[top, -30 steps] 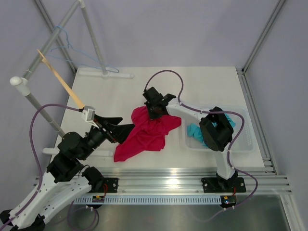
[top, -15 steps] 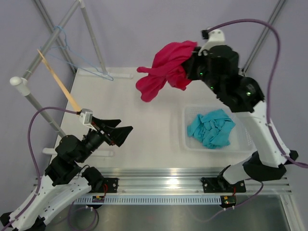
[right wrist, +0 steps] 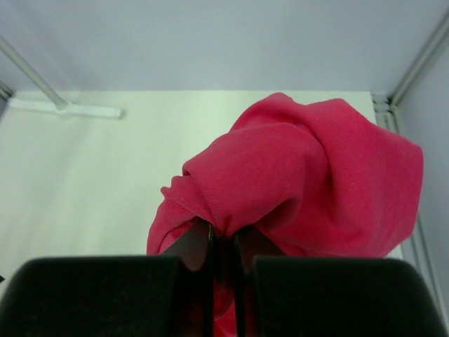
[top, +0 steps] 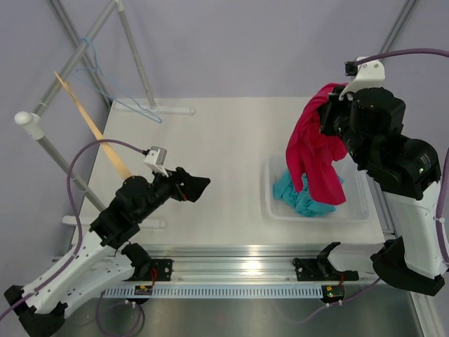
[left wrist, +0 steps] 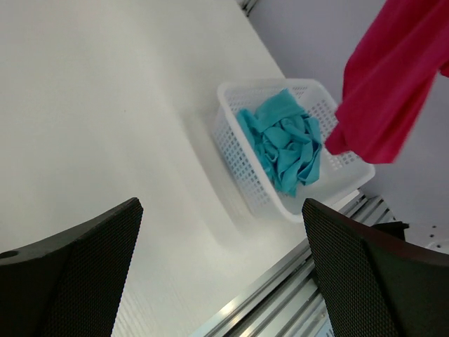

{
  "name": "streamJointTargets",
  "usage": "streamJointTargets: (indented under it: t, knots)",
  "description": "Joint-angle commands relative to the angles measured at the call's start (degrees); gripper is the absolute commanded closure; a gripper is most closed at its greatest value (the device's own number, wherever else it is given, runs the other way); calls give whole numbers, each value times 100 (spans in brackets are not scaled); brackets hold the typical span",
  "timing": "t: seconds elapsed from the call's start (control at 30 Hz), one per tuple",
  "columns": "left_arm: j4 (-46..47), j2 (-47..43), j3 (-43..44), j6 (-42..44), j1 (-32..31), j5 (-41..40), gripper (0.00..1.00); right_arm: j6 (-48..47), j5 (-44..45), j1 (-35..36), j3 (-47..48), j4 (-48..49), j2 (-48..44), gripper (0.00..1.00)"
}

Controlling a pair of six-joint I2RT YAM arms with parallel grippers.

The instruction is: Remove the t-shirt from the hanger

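Observation:
The red t-shirt (top: 316, 154) hangs bunched from my right gripper (top: 328, 119), high over the white basket (top: 316, 217) at the right. In the right wrist view the fingers are shut on a fold of the t-shirt (right wrist: 302, 175), with the gripper (right wrist: 224, 246) above it. The shirt also shows at the upper right of the left wrist view (left wrist: 393, 84). A blue wire hanger (top: 112, 91) hangs bare on the rack at the back left. My left gripper (top: 196, 186) is open and empty low over the table's left half, jaws wide apart (left wrist: 221, 281).
A teal cloth (top: 295, 196) lies in the basket, also seen in the left wrist view (left wrist: 280, 140). A wooden hanger (top: 91, 126) hangs from the grey rack pole (top: 56, 158) at the left. Frame posts stand at the back corners.
My right arm has swung the red t-shirt from the back middle rightward, so it now hangs over the basket. My left gripper has shifted right and forward, still open.

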Motion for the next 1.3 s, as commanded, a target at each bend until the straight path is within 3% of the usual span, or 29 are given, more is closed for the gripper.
streamJointTargets:
  t: [0.0,0.33,0.53,0.73,0.9,1.0,1.07,1.27]
  knots:
    - [647,315,-325,-248,-21,-106,1,-181,725,-84,-743,226,-315,100]
    - [1465,1054,-749,-442,-30,44,1,196,672,-392,-3161,1483,-1300,100]
    - [1993,1229,-1030,-530,-30,0,1,1365,330,-383,-5199,2309,-1942,100]
    - [2169,1660,-1057,-504,-39,114,1,2622,917,-427,-6764,2758,-2109,100]
    - [2178,1783,-1057,-373,-65,176,1,2606,1629,-979,-7091,2925,-1506,100]
    - [2169,1854,-1048,-346,-92,141,1,2632,1227,-1753,-7231,2995,-1029,100]
    - [2187,1898,-1030,-346,-109,123,1,2553,761,-1921,-7495,3382,-967,100]
    - [2178,2012,-995,-302,-144,114,1,2641,655,-2211,-7478,3347,-889,96]
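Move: The right hand holds the red t-shirt high up, its hanging middle roughly 15 cm below the fingers and 3 cm back. The white basket it is bound for lies some 41 cm below that hand, about 2 cm farther forward and 6 cm to its right; the teal t-shirt lies inside the basket, around 44 cm below, 1 cm forward and 3 cm right of the hand. From the left hand, the basket is about 39 cm to the right, 8 cm ahead and 20 cm below. Straight down for the most part, the right hand lowers the red t-shirt about 36 cm into the basket, swinging some 8 cm to the right near the end while the wrist tips down and turns clockwise; its fingers stay shut on the cloth. The left hand, open and empty, also sinks, drifting right and a little forward. ##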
